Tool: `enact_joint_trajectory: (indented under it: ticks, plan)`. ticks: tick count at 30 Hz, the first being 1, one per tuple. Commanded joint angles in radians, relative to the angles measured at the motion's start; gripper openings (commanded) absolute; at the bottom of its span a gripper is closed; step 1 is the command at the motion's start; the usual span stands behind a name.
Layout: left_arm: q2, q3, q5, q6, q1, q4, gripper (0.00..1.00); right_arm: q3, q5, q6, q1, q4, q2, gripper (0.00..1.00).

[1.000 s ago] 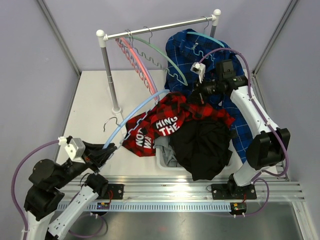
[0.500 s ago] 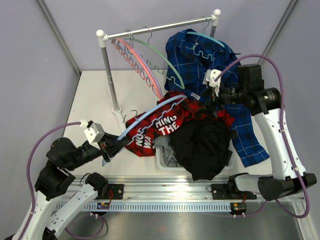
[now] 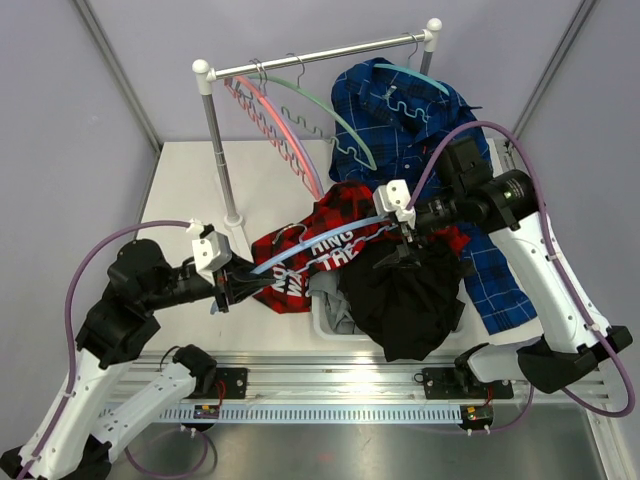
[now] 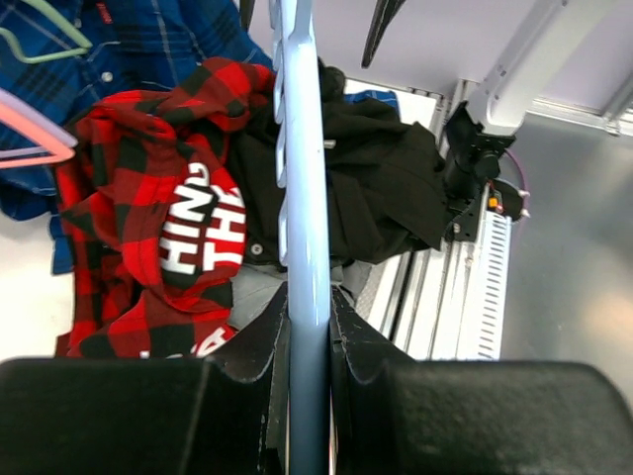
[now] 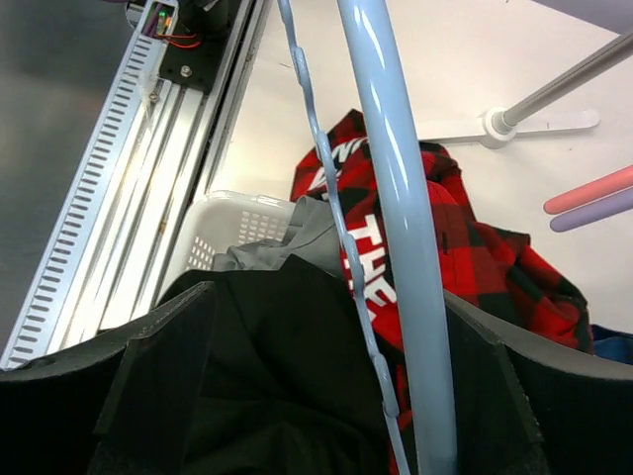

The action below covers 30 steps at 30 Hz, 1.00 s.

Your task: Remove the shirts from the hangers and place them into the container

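Observation:
My left gripper (image 3: 222,287) (image 4: 309,327) is shut on one end of a light blue hanger (image 3: 320,240) (image 4: 302,178), which lies across the pile of shirts. My right gripper (image 3: 402,228) (image 5: 326,297) is open at the hanger's other end, and the hanger's bar (image 5: 396,228) passes between its fingers, near the right one. Below the hanger lie the red plaid shirt (image 3: 305,262) (image 4: 148,188), the black shirt (image 3: 410,290) (image 5: 287,376) and the grey shirt (image 3: 330,300) (image 5: 297,242). They pile over the white container (image 3: 322,326) (image 5: 232,223). The blue plaid shirt (image 3: 395,115) hangs on a teal hanger (image 3: 412,76).
The white-and-steel rail (image 3: 320,55) stands at the back on a post (image 3: 220,150). Bare pink (image 3: 275,125) and green (image 3: 330,115) hangers hang from it. The blue plaid shirt's tail (image 3: 492,275) drapes down to the table at the right. The arms' mounting track (image 3: 350,385) runs along the near edge.
My left gripper has swung the blue hanger to the right, over the shirts. My right gripper has opened and come down and left around the hanger's far end.

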Motion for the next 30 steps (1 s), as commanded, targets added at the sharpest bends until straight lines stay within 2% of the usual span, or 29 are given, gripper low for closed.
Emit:
enact_joint_trajectory:
  ticks: [1,4,8,11,16,19,22,25,26,28,29,30]
  plan:
    - [0.006,0.049,0.078,0.022,0.004,0.059,0.00,0.052,0.048,0.064,0.017,-0.011,-0.023,0.89]
    - [0.008,0.039,0.094,0.012,0.004,0.087,0.00,0.069,-0.004,0.061,0.020,-0.016,-0.018,0.87]
    - [0.024,0.026,0.097,0.001,0.004,0.130,0.00,0.069,-0.074,0.057,0.048,-0.058,0.019,0.79]
    - [0.040,0.027,0.095,0.004,0.004,0.150,0.00,0.058,-0.090,0.079,0.062,-0.062,0.025,0.64]
    - [0.055,0.024,0.084,0.025,0.004,0.144,0.00,0.044,-0.093,0.102,0.062,-0.051,0.005,0.25]
    - [0.060,0.017,0.081,0.025,0.004,0.155,0.00,0.009,-0.096,0.128,0.063,-0.023,-0.026,0.16]
    - [0.055,0.012,0.068,0.019,0.004,0.167,0.00,-0.011,-0.099,0.183,0.062,0.016,-0.044,0.00]
    - [0.044,0.009,0.013,0.010,0.004,0.178,0.00,-0.014,-0.089,0.257,0.062,0.059,-0.058,0.00]
    - [0.040,0.006,-0.013,0.006,0.004,0.184,0.02,-0.019,-0.085,0.274,0.063,0.072,-0.070,0.00]
    - [0.018,0.001,-0.084,0.002,0.004,0.193,0.20,-0.023,-0.073,0.335,0.062,0.110,-0.078,0.00]
    - [0.009,-0.005,-0.110,-0.001,0.004,0.199,0.45,-0.025,-0.053,0.352,0.060,0.119,-0.082,0.00]
    - [0.000,-0.008,-0.133,-0.010,0.004,0.208,0.54,-0.028,-0.047,0.375,0.044,0.133,-0.085,0.00]
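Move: The blue hanger is still in the left hand's fingers. Its bare right end lies between the right hand's wide-open fingers, about 4 cm ahead of that hand's centre and 1 cm above; from the left hand it is some 29 cm to the right and 12 cm ahead. From the right hand, the red plaid shirt lies about 11 cm left, level fore and aft, and the black shirt 10 cm back and 7 cm right, both well over 20 cm below. The right fingers pinch the free right end of the blue hanger, closing from wide open to a narrow gap while that hand draws back about 3 cm towards the base and its wrist turns some 10 degrees. The left hand keeps its grip almost in place, easing about 1 cm right; only once the right fingers have closed does it open them part-way around its own end and start slightly forward. ##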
